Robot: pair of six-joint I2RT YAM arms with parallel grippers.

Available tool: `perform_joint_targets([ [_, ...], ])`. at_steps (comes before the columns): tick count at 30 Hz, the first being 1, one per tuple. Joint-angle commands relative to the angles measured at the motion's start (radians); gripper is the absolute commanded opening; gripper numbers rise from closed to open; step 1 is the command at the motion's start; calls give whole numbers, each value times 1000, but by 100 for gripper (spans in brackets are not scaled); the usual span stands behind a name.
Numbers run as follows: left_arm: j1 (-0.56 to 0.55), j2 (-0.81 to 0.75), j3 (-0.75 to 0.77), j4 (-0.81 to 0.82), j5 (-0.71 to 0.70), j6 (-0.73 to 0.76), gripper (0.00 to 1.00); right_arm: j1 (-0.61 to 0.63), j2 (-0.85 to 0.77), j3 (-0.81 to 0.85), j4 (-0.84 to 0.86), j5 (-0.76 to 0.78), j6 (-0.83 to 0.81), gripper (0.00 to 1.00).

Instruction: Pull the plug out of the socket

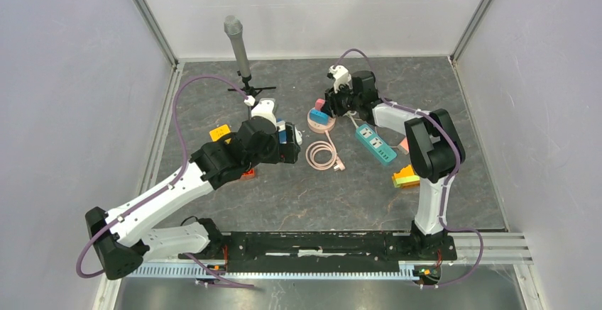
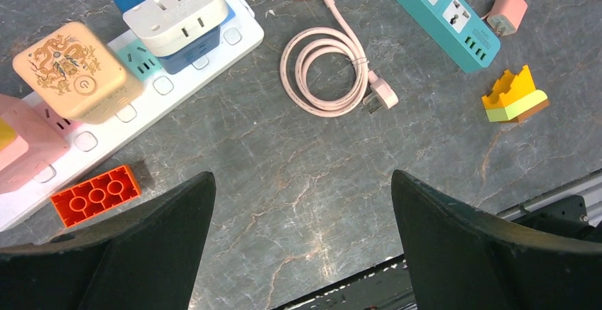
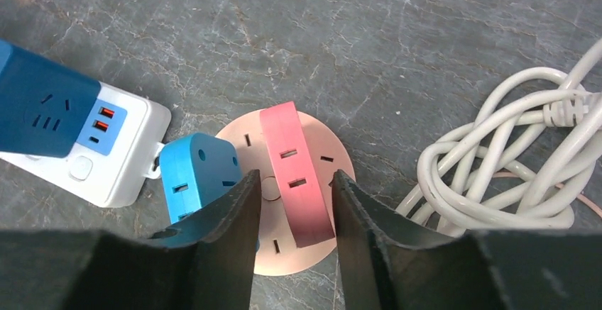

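A round pink socket (image 3: 323,140) lies on the grey table, also seen from above (image 1: 317,121). A slim pink plug (image 3: 294,172) stands in it, with a blue plug (image 3: 195,175) at its left rim. My right gripper (image 3: 296,176) hangs over the socket and straddles the pink plug. Its jaws are open: the right finger sits at the plug's edge and a gap remains on the left. My left gripper (image 2: 302,176) is wide open above bare table, holding nothing, near a white power strip (image 2: 241,37).
The white strip carries several bulky adapters. A teal power strip (image 1: 376,143), a coiled pink cable (image 2: 326,69), an orange brick (image 2: 96,195) and a yellow block stack (image 2: 515,97) lie about. A white cable coil (image 3: 497,161) lies right of the socket. A microphone stand (image 1: 238,47) rises at the back.
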Motion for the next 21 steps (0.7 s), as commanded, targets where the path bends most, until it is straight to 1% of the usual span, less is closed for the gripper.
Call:
perform_joint_targets([
  [1,4,-9,38,27,6,-56,100,5,-37,-38,78,-60,-86,43],
  [6,4,-4,46,27,10,-54,100,5,-144,-168,107,-2,-113,30],
  [8,5,-6,45,26,6,-50,100,9,-168,-212,128,10,-103,23],
  [10,6,-8,47,25,7,-49,100,14,-191,-240,136,19,-96,19],
  [13,4,-2,50,29,14,-52,100,32,-226,-290,144,41,-78,17],
  [17,4,30,51,75,58,-62,100,83,-316,-402,149,156,-54,15],
  [19,5,59,52,105,101,-64,100,95,-368,-471,166,206,-1,15],
  [21,4,92,58,116,115,-79,99,97,-429,-544,191,251,82,16],
])
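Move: The pink plug on the round socket sits between my right hand's open fingers, its middle about 1 cm ahead, 1 cm left and 1 cm below. The blue plug is some 2 cm back and 3 cm left, the white cable coil about 8 cm ahead, 5 cm right and 5 cm below, and the pink cord coil 13 cm back and 2 cm left. From my left hand, the pink plug lies roughly 21 cm ahead, 10 cm right and 15 cm down. I finish closing my right fingers and pinch the pink plug by its two sides, then keep that grip while drawing it back towards my base, almost level over the table, by about 9 cm with a slight drift to the right. The wrist barely tilts, about 5 degrees, as the hand leaves the white cable coil behind. ##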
